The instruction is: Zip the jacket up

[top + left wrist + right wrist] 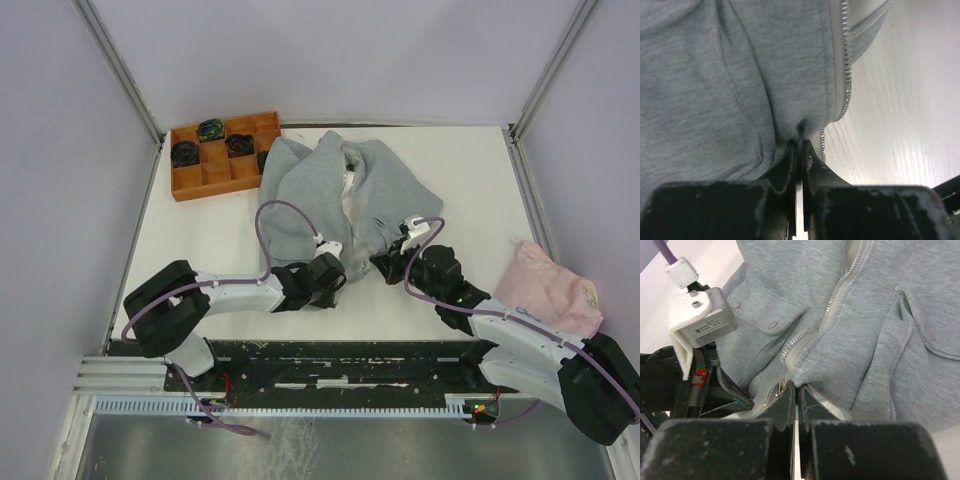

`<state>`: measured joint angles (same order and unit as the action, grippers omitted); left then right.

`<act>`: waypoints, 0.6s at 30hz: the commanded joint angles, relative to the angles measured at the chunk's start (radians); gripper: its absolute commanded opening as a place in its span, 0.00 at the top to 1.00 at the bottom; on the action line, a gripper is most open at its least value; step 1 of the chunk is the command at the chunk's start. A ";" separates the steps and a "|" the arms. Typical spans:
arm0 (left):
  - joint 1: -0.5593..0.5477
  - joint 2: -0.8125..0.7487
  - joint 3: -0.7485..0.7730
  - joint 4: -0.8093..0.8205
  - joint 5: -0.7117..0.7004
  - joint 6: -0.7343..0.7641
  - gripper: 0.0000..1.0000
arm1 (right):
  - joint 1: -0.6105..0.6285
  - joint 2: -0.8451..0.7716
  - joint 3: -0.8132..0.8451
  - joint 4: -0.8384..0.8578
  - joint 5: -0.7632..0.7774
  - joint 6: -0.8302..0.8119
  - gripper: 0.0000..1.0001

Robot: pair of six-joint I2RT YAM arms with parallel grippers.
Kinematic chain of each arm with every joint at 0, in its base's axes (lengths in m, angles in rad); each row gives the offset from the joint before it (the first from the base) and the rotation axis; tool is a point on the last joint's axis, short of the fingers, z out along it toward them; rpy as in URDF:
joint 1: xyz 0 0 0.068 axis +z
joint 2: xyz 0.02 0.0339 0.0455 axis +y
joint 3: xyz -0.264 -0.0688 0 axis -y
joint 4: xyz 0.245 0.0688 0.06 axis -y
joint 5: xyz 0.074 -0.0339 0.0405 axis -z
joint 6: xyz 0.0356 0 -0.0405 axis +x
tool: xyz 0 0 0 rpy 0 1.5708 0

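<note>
The light grey fleece jacket [335, 190] lies unzipped on the white table, its bottom hem toward the arms. My left gripper [338, 268] is at the hem of the left front panel. In the left wrist view its jaws [800, 144] are pinched shut on a fold of grey fabric, just beside the zipper teeth [845, 65]. My right gripper [386, 263] is at the hem of the other panel. Its jaws [796, 389] are shut on the fleece edge, with the metal zipper slider [779, 388] just to their left. The zipper track [837, 295] runs open up the front.
An orange compartment tray [215, 150] holding dark objects sits at the back left, touching the jacket's hood side. A pale pink cloth [552, 288] lies at the right edge by my right arm. The left arm's wrist camera housing [700, 322] is close beside my right gripper.
</note>
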<state>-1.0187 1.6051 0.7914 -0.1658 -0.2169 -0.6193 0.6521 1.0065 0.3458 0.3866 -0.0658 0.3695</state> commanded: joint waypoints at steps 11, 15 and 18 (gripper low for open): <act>0.002 -0.418 -0.292 0.301 -0.107 -0.069 0.97 | -0.010 -0.064 0.107 -0.060 -0.091 0.040 1.00; 0.003 -0.527 -0.372 0.451 -0.168 -0.065 0.97 | -0.014 -0.076 0.097 -0.024 -0.109 0.071 1.00; 0.002 -0.571 -0.413 0.564 -0.181 -0.039 0.97 | -0.015 -0.088 0.078 0.022 -0.125 0.086 1.00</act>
<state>-1.0176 1.0920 0.4149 0.1585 -0.3252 -0.6476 0.6384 0.9554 0.4046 0.3050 -0.1371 0.4168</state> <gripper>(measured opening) 0.054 0.008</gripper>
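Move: The left hand already pinches the lower corner of the jacket's left front; the zip pull lies about 6 cm ahead of it, 8 cm to its right and 10 cm higher. The left pocket flap is roughly 9 cm ahead and 9 cm left of it, at about its height. From the right hand, which still grips the other front edge, that same pull hangs right beside the fingertips, about 1 cm left, 1 cm back and 2 cm below. Left and a little back at first, some 3 cm, then mostly straight up for a total rise of about 7.5 cm, the left hand carries its pinched jacket corner off the table. Its fingers swing nearly 30 degrees from steeply down towards forward and right. The right hand keeps its grip beside the zip pull and rises about 2.5 cm. ##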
